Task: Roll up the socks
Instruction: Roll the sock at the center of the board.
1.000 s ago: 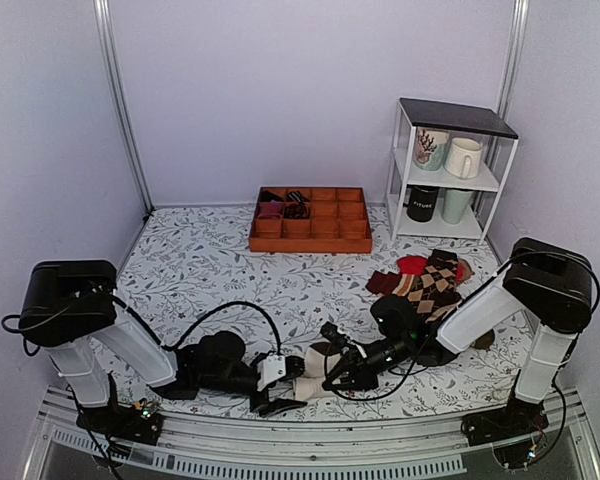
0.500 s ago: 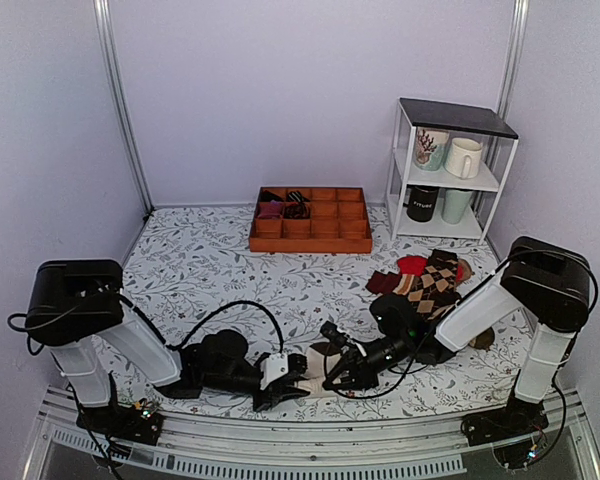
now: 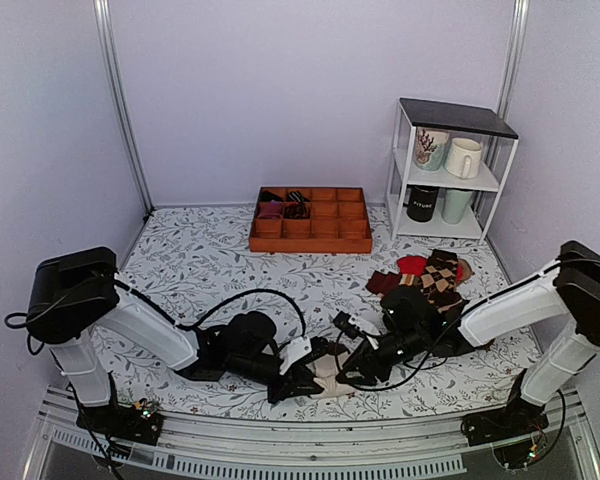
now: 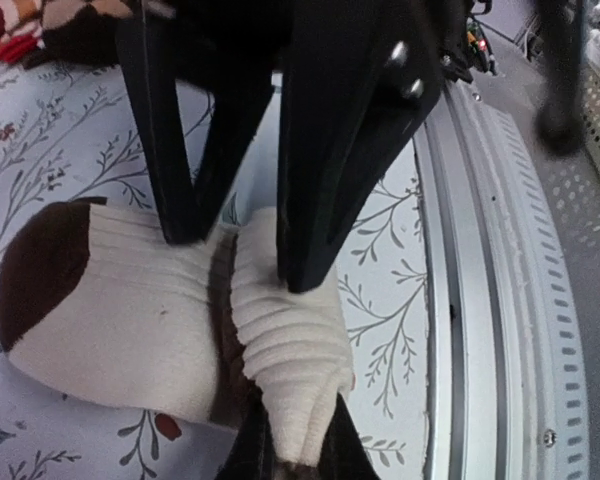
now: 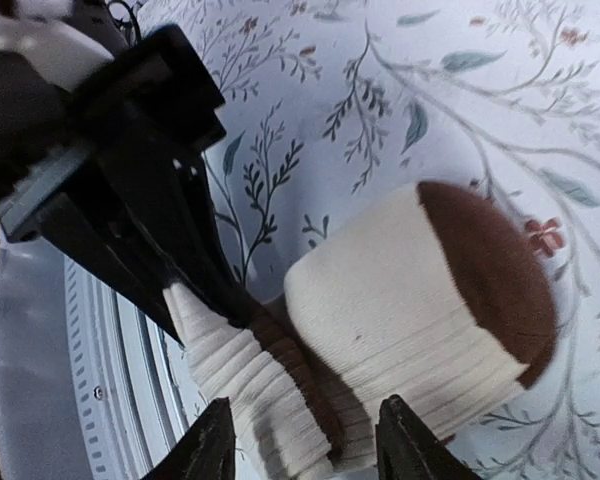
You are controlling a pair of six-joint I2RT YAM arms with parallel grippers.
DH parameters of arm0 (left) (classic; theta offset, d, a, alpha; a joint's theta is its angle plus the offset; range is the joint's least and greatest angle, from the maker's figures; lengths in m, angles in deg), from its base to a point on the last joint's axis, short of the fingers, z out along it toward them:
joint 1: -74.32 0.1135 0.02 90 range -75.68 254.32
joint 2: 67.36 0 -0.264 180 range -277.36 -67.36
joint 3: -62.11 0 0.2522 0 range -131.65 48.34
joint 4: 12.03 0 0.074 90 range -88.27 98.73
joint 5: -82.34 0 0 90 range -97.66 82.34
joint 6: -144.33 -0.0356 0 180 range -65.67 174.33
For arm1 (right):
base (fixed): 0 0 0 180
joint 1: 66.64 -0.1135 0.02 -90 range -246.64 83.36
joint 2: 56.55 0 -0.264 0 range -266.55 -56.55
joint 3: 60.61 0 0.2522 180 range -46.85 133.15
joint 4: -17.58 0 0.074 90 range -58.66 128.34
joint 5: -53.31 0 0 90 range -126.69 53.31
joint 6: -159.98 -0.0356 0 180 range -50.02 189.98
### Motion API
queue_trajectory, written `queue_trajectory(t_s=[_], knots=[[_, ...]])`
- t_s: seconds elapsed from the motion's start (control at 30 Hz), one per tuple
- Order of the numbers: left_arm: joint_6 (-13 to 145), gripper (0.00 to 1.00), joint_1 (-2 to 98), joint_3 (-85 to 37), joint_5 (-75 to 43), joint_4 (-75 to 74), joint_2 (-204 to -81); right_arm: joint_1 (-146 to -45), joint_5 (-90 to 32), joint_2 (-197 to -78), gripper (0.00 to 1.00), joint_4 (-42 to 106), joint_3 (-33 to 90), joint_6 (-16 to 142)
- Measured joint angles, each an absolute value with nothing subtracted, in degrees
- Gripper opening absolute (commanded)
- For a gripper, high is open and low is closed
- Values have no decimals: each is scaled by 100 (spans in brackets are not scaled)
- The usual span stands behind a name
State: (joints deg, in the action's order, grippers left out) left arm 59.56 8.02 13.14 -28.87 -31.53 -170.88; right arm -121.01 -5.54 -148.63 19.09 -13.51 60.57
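The socks lie as a cream-white, partly rolled bundle with a dark brown toe near the table's front edge. They also show in the top view as the socks and in the right wrist view as the socks. My left gripper is shut on a ribbed cream fold pulled out from the bundle; from above the left gripper sits just left of it. My right gripper is open, its fingers apart on either side of the ribbed fold; from above the right gripper reaches in from the right.
A pile of argyle and red socks lies behind the right arm. An orange compartment tray sits at the back centre, and a white shelf with mugs stands at the back right. The metal front rail runs right beside the socks.
The left gripper has closed on the ribbed fold and moved right with it. The right gripper has opened and let go. Both arms have shifted right.
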Motion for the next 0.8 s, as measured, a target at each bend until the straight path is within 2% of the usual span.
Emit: queue_trajectory(t_s=[0.13,0.27,0.57,0.8], knots=[[6335,0,942,1070,-3191,-2632,-17104,-12101,-1128,-13953,54,2183,-1351,6120],[6647,0,1134,871,-3593,-2372,-17268,-12134,-1235,-13551,59,2134,-1447,6361],[6794,0,1458,506,-4354,-1929,-17539,-12930,-1826,-13525,67,1402,-2590,7510],[6791,0,1499,455,-4452,-1815,-17554,-13364,-2619,-13689,69,860,-2588,8406]])
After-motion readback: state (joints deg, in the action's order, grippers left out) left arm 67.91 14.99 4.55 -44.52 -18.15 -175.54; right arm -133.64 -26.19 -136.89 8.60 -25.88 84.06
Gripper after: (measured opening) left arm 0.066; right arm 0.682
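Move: Just behind the right hand lies the rolled cuff of the sock: its middle is about 2 cm back, 3 cm to the left and 2 cm lower. The flat sock foot lies some 4 cm ahead, 3 cm left and 3 cm below that hand. The left fingers already pinch the roll's left end; from them the roll's middle is about 4 cm to the right, level front to back and 1 cm lower, and the sock foot about 5 cm ahead, 3 cm right, 2 cm lower. Opening wider, the right hand lifts clear of the roll, some 5 cm up and 2 forward, then swings back about 5 cm and down as much, rolling some 35 degrees to bring its spread fingers astride the roll's right end. The left hand keeps its pinch and turns the roll, its top going forward some 20 degrees, while easing about 1 cm forward and down. ##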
